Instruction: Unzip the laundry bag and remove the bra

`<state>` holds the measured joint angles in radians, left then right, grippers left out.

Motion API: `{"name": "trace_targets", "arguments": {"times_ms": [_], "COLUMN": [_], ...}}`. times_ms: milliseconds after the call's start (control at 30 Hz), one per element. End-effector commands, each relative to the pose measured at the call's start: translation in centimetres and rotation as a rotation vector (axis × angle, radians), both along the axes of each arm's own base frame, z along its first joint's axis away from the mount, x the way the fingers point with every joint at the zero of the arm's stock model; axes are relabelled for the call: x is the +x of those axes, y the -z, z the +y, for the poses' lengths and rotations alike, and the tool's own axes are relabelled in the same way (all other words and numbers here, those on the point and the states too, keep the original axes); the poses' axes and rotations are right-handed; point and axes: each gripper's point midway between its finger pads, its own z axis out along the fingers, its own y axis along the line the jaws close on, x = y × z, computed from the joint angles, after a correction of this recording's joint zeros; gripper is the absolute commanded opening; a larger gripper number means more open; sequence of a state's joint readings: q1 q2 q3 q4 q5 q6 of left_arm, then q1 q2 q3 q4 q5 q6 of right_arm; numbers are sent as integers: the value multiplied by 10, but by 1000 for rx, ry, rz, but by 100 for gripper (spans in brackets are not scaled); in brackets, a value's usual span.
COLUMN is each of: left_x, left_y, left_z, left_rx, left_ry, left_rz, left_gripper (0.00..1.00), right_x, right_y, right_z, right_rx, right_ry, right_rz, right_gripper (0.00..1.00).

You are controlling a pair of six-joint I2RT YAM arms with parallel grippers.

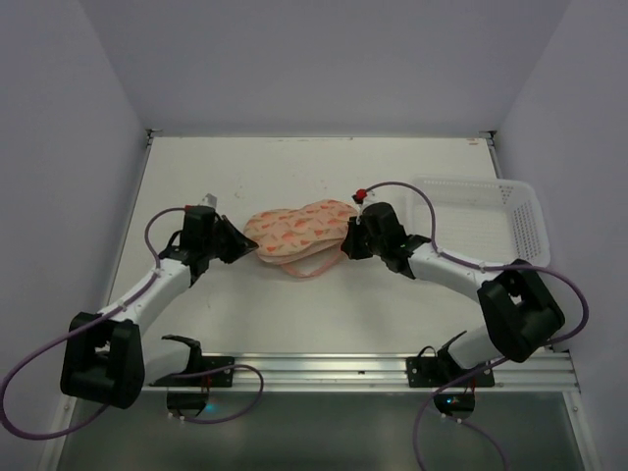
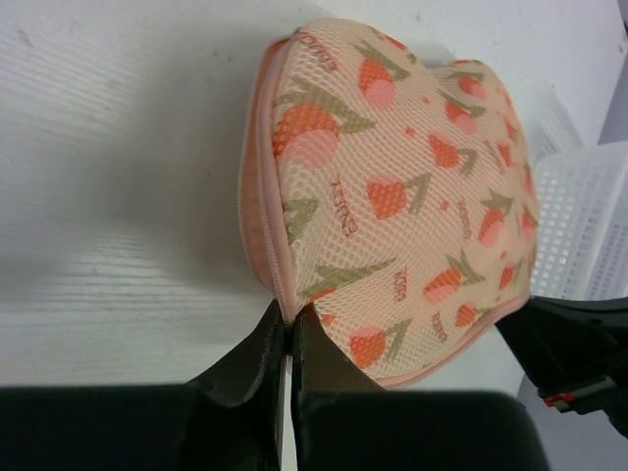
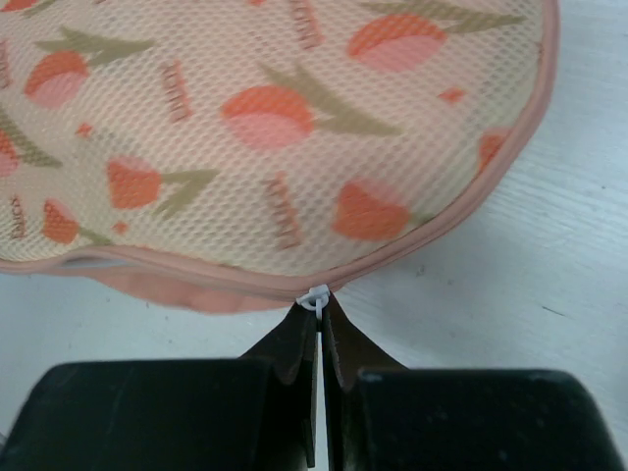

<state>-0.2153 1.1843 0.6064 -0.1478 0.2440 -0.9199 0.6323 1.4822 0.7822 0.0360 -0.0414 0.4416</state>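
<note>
The laundry bag (image 1: 299, 228), a peach-pink mesh pouch with orange-red and green print, lies zipped in the middle of the table between both arms. My left gripper (image 2: 288, 319) is shut on the pink trim at the bag's (image 2: 402, 167) left end. My right gripper (image 3: 320, 306) is shut on the small white zipper pull (image 3: 315, 297) at the bag's (image 3: 265, 128) right end. A pink loop (image 1: 314, 266) trails from the bag's near side. The bra is hidden.
A white plastic lattice basket (image 1: 481, 221) stands at the right of the table, just behind my right arm; its corner (image 2: 589, 226) shows in the left wrist view. The white table (image 1: 294, 324) ends at a metal rail near the arm bases.
</note>
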Motion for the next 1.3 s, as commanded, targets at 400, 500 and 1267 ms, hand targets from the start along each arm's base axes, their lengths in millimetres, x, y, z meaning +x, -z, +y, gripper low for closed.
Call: {"name": "trace_targets", "arguments": {"times_ms": [400,500,1267], "left_x": [123,112,9], "left_y": [-21,-30,-7], "left_z": [7,1,-58], "left_rx": [55,-13,-206], "left_ry": [15,2,-23], "left_rz": [-67,-48,-7], "left_gripper": [57,80,89], "right_x": [-34,-34,-36], "right_y": [-39,-41,-11], "right_z": [91,111,150], "right_rx": [167,185,197], "right_ry": [-200,-217,-274], "right_rz": [72,78,166], "right_gripper": [0,0,0]}}
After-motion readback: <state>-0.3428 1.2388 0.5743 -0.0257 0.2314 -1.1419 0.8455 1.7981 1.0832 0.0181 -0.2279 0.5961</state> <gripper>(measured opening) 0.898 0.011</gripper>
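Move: Both hands already hold the laundry bag between them. The left pinches its left end. The zipper pull in the right fingertips is about 23 cm to the left hand's right, 2 cm nearer the base and roughly level. From the right hand that left end is 23 cm left and 2 cm ahead, the bag's middle 11 cm left and 6 cm ahead, the pink strap loop 8 cm left and 4 cm back, a little below. Swing the bag's left end forward about 11 cm with the left gripper, dipping slightly, and open wide to release it; then draw the left hand back as far and about 5 cm right, open jaws coming up to the right fingertips. Meanwhile carry the still-pinched zipper pull some 14 cm left and slightly back, turning the right wrist about 15 degrees counter-clockwise and tipping it down. ##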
